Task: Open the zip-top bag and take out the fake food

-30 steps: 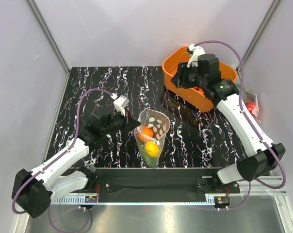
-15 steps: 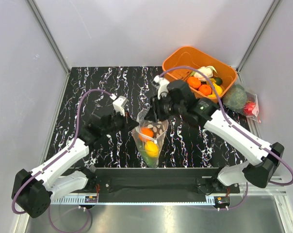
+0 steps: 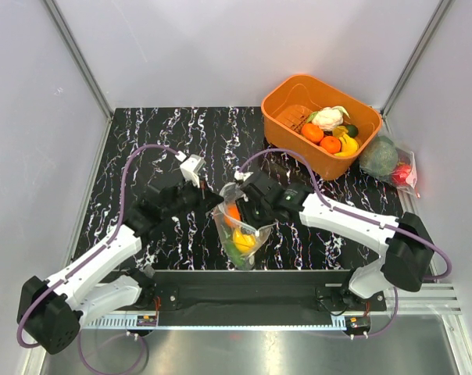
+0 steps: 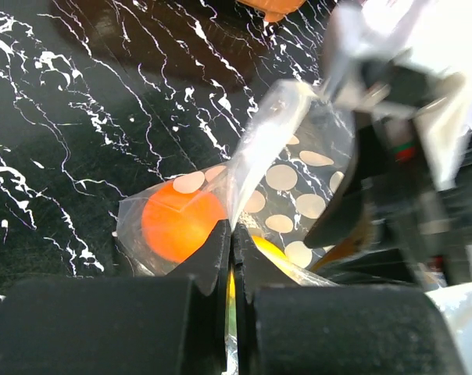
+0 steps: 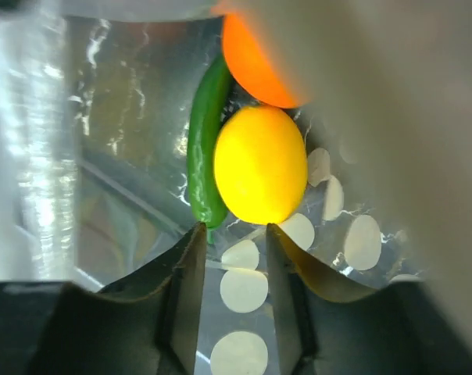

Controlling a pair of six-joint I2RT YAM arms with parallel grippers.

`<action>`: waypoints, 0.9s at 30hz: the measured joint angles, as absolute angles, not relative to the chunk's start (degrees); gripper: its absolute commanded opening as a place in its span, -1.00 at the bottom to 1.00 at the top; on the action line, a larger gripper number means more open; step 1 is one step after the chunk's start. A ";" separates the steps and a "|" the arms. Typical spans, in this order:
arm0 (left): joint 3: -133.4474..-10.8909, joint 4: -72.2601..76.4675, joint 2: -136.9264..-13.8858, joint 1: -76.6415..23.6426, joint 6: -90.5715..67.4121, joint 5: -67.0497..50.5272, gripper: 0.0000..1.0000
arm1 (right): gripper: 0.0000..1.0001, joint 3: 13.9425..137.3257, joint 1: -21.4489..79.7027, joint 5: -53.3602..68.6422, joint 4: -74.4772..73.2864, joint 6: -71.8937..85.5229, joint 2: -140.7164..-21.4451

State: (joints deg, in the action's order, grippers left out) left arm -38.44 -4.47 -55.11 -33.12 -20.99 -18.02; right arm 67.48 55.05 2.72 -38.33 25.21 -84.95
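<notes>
The dotted zip-top bag [image 3: 252, 230] stands open near the table's front middle. Inside lie an orange fruit [image 3: 233, 212], a yellow fruit [image 3: 243, 238] and a long dark-green vegetable [image 3: 230, 246]. My left gripper [image 3: 212, 201] is shut on the bag's left rim; the left wrist view shows the film [image 4: 255, 152] pinched between the jaws [image 4: 230, 234] beside the orange fruit [image 4: 177, 223]. My right gripper [image 3: 245, 208] is open inside the bag's mouth. In the right wrist view its fingertips [image 5: 232, 242] sit just short of the yellow fruit [image 5: 259, 164] and the green vegetable [image 5: 203, 148], gripping nothing.
An orange bin [image 3: 281, 100] at the back right holds a white cauliflower [image 3: 327, 118], orange fruits and yellow pieces. An undotted clear bag with a big green ball [image 3: 379, 156] and a red item lies right of it. Grey walls enclose the table.
My right arm has swung from the orange bin down and left to the bag, and its fingers now reach into the mouth. My left gripper has kept its hold on the rim.
</notes>
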 measured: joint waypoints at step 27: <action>-34.76 -4.54 -53.23 -33.15 -22.55 -17.56 -1.00 | 0.47 60.84 60.07 -8.49 -26.24 31.27 -94.67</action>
State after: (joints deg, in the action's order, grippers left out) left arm -34.76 -4.54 -53.23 -33.15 -22.55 -17.56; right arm 60.84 60.07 -8.49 -26.24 31.27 -94.67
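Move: The yellow fruit in the open bag lies almost under the right hand, some 9 cm below it, about 2 cm to its left and 1 cm ahead. Beside it, the green pepper is about 3 cm farther left and roughly 1 cm nearer the base, while the orange sits about 7 cm beyond it and 3 cm left. From the left hand, the yellow fruit lies about 4 cm back, 6 cm right and 16 cm down. Down into the bag goes the right hand, about 8 cm and only slightly left, towards the yellow fruit, its fingers spreading from under half open to roughly three-quarters as they come down astride it. The shut left fingers keep their pinch on the bag's rim and sink about 2 cm with it, easing slightly back. ##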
